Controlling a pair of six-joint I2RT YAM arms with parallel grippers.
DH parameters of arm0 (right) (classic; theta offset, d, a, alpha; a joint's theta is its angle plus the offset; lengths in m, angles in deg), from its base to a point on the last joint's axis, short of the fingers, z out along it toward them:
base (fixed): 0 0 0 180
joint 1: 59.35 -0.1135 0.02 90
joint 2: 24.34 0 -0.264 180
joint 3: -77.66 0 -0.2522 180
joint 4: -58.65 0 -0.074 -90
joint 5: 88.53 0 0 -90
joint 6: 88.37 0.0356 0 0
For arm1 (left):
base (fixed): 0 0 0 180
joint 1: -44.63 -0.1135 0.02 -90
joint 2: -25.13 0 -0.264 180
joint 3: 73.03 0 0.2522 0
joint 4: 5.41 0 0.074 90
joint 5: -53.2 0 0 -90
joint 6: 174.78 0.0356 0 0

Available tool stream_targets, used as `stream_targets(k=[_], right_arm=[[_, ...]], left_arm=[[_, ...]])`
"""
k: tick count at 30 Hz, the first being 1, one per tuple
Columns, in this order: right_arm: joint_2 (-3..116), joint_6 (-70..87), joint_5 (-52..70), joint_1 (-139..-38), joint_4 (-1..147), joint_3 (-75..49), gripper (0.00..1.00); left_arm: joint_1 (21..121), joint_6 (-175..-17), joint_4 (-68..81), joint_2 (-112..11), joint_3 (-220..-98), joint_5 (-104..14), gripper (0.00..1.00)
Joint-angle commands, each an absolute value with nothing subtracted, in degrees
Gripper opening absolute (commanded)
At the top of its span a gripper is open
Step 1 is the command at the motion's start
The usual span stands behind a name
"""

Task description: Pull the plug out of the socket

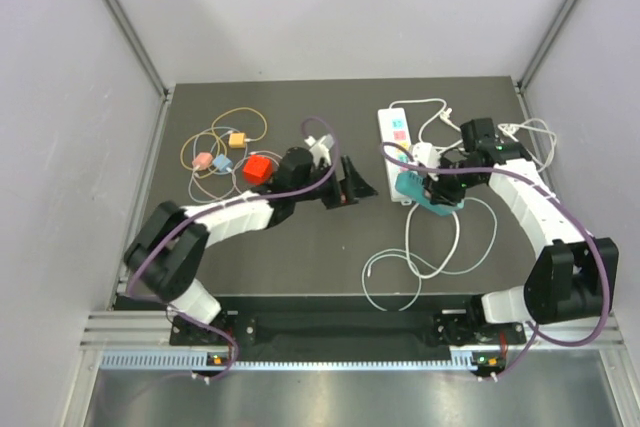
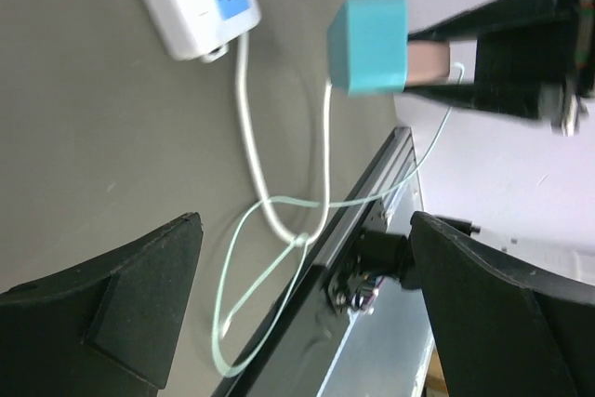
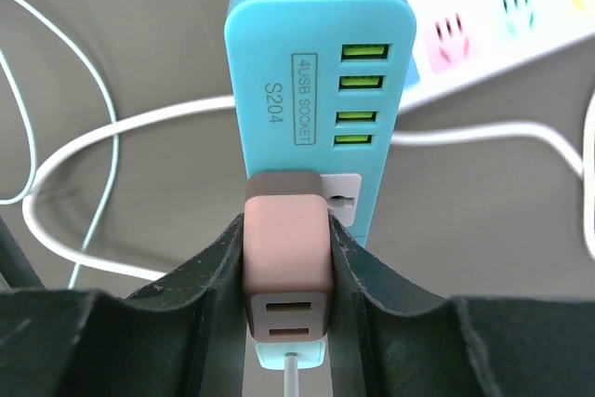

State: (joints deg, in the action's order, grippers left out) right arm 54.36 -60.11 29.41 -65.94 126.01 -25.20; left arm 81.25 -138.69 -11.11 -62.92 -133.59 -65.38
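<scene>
A pink plug (image 3: 286, 258) sits in a teal USB socket block (image 3: 316, 53). My right gripper (image 3: 286, 230) is shut on the plug, one finger on each side. In the top view the right gripper (image 1: 440, 190) is at the table's right, with the teal socket (image 1: 415, 189) on its left. My left gripper (image 1: 350, 185) is open and empty at mid-table, apart from the socket. The left wrist view looks between the left gripper's (image 2: 305, 230) fingers at the socket (image 2: 369, 44) with the plug (image 2: 429, 62) in it. The socket is held up off the table.
A white power strip (image 1: 395, 132) lies behind the socket, with a white adapter (image 1: 423, 154) beside it. White and pale green cables (image 1: 420, 257) loop over the right half. A red cube (image 1: 259, 169) and small corded blocks (image 1: 222, 152) lie at the left.
</scene>
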Motion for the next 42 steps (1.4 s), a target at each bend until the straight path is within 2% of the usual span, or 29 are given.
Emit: stream_targets(k=[1, 12, 15, 16, 18, 19, 21, 22, 28, 33, 42], right_arm=[[51.87, -58.5, 32.23, -69.72, 122.77, -25.03, 0.0], [49.67, -53.57, 30.48, -78.24, 118.38, -27.67, 0.0], [48.97, -52.16, 29.07, -79.91, 116.18, -28.72, 0.0], [48.7, -51.29, 28.89, -80.18, 115.57, -28.99, 0.0], [48.61, -50.49, 28.37, -80.53, 114.51, -29.16, 0.0], [48.7, -49.88, 28.1, -80.62, 114.51, -29.08, 0.0], [48.79, -49.44, 27.92, -80.71, 114.07, -29.08, 0.0], [48.79, -49.0, 27.84, -80.71, 113.81, -29.16, 0.0], [47.12, -48.82, 27.57, -80.71, 112.93, -29.95, 0.0], [42.3, -48.38, 30.29, -80.71, 115.3, -25.22, 0.0], [39.21, -44.34, 35.64, -79.48, 117.57, -23.36, 0.0]], left_arm=[[84.7, -141.9, -18.27, -68.8, -139.78, -61.77, 0.98], [88.22, -145.6, -21.62, -76.2, -144.18, -60.27, 0.92], [88.66, -145.69, -20.31, -77.35, -145.32, -59.22, 0.83], [88.58, -145.6, -19.51, -77.96, -145.76, -59.04, 0.72], [88.66, -144.9, -18.02, -78.31, -146.81, -58.42, 0.59], [88.75, -144.72, -17.32, -78.57, -146.99, -58.16, 0.4], [88.66, -144.28, -17.13, -78.75, -146.99, -57.9, 0.1], [88.66, -144.19, -16.7, -78.84, -147.08, -57.81, 0.0], [88.75, -140.78, -10.73, -79.19, -148.83, -55.36, 0.0], [88.75, -136.81, -3.79, -80.25, -150.86, -52.8, 0.0], [88.84, -136.81, -7.64, -80.51, -150.6, -55.95, 0.0]])
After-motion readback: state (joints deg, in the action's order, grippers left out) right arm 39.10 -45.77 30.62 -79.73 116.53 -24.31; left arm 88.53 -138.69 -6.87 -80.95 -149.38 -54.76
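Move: The teal socket hangs from the plug pinched in the right hand. The socket's middle is about 15 cm to the open left hand's right, 1 cm ahead and 3 cm lower; the plug is some 18 cm right of that hand, level and 1 cm lower. From the right hand, the socket's middle lies roughly 3 cm left, 1 cm ahead and 3 cm below. The power strip's middle is about 9 cm ahead of the right hand, 8 cm left and 11 cm below. Rightward about 7 cm, sinking slightly, the open left hand meets the socket as the right hand brings it some 6 cm left and slightly back by its plug. The left fingers close on the socket's left end; then the right hand, still pinching the plug, pulls quickly up about 10 cm, tilting some 20 degrees, while the left dips 3 cm with the socket. ##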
